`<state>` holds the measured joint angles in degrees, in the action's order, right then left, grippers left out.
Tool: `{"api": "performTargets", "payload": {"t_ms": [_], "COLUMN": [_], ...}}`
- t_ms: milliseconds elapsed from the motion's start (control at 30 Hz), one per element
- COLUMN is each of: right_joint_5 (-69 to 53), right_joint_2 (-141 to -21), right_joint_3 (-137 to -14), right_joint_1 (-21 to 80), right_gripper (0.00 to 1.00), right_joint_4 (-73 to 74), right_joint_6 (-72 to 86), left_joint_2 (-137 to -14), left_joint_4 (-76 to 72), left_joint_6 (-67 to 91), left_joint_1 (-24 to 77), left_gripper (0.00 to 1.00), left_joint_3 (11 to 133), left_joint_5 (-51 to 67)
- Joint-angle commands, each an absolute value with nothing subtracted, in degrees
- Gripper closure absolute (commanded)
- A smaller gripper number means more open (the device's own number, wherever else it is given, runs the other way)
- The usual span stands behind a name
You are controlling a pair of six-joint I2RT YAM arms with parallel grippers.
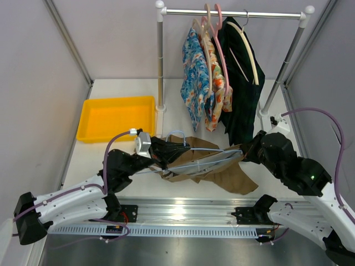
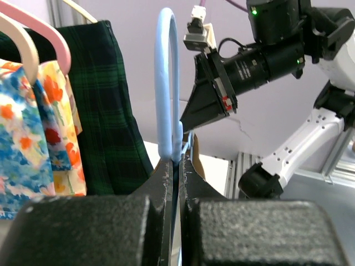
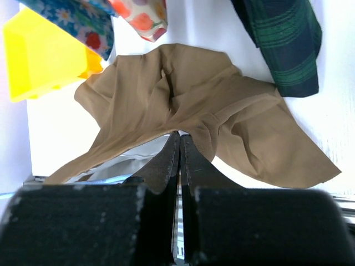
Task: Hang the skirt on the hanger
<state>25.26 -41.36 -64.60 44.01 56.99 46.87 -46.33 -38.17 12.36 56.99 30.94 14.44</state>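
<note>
The tan-brown skirt [image 1: 222, 172] is held up above the table between my grippers; it fills the right wrist view [image 3: 183, 94], whitish lining showing at the lower left. The pale blue wire hanger [image 1: 191, 157] lies across it, its hook [image 2: 168, 83] upright in the left wrist view. My left gripper [image 1: 169, 151] is shut on the hanger just below the hook [image 2: 177, 160]. My right gripper [image 1: 244, 151] is shut on an edge of the skirt [image 3: 180, 136] at the hanger's right end.
A yellow tray [image 1: 116, 117] sits at the back left. A clothes rail [image 1: 233, 12] at the back holds blue and orange floral garments [image 1: 197, 77] on a pink hanger and a dark green plaid garment [image 1: 241, 83] on a cream hanger. Rail posts stand on the table.
</note>
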Motion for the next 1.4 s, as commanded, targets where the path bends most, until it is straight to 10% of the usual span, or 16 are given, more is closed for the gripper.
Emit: {"api": "performTargets", "payload": {"t_ms": [0, 1367], "right_joint_5": [23.38, 14.49], "right_joint_2": [-41.83, -43.51], "right_joint_3": [-68.02, -78.39], "right_joint_1": [43.86, 43.77], "right_gripper": [1.0, 1.0], "right_joint_4": [55.63, 55.98], "right_joint_6": [44.91, 40.34], "left_joint_2": [-45.52, -52.83], "left_joint_4": [-47.63, -69.43], "left_joint_6": [14.5, 18.37], "left_joint_1": [57.22, 57.22], "left_gripper": [1.0, 1.0], "left_joint_3": [31.29, 32.52], "left_joint_5": [12.66, -5.18]}}
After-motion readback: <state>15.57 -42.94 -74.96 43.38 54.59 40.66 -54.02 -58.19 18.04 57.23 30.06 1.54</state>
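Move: The rail's free stretch is about 25 cm ahead, 26 cm right and 30 cm above the left hand, which grips the blue hanger below its hook. From the right hand, at the hanger's end with the skirt, that stretch is 25 cm ahead, 6 cm right and 30 cm up. The plaid garment's middle hangs 22 cm ahead, straight in front of the right hand and 12 cm higher; the orange floral garment is 10 cm left of that. Both closed hands keep hold: the right lifts about 7 cm, the left rises and reaches forward 4, tilting fingertips up. ##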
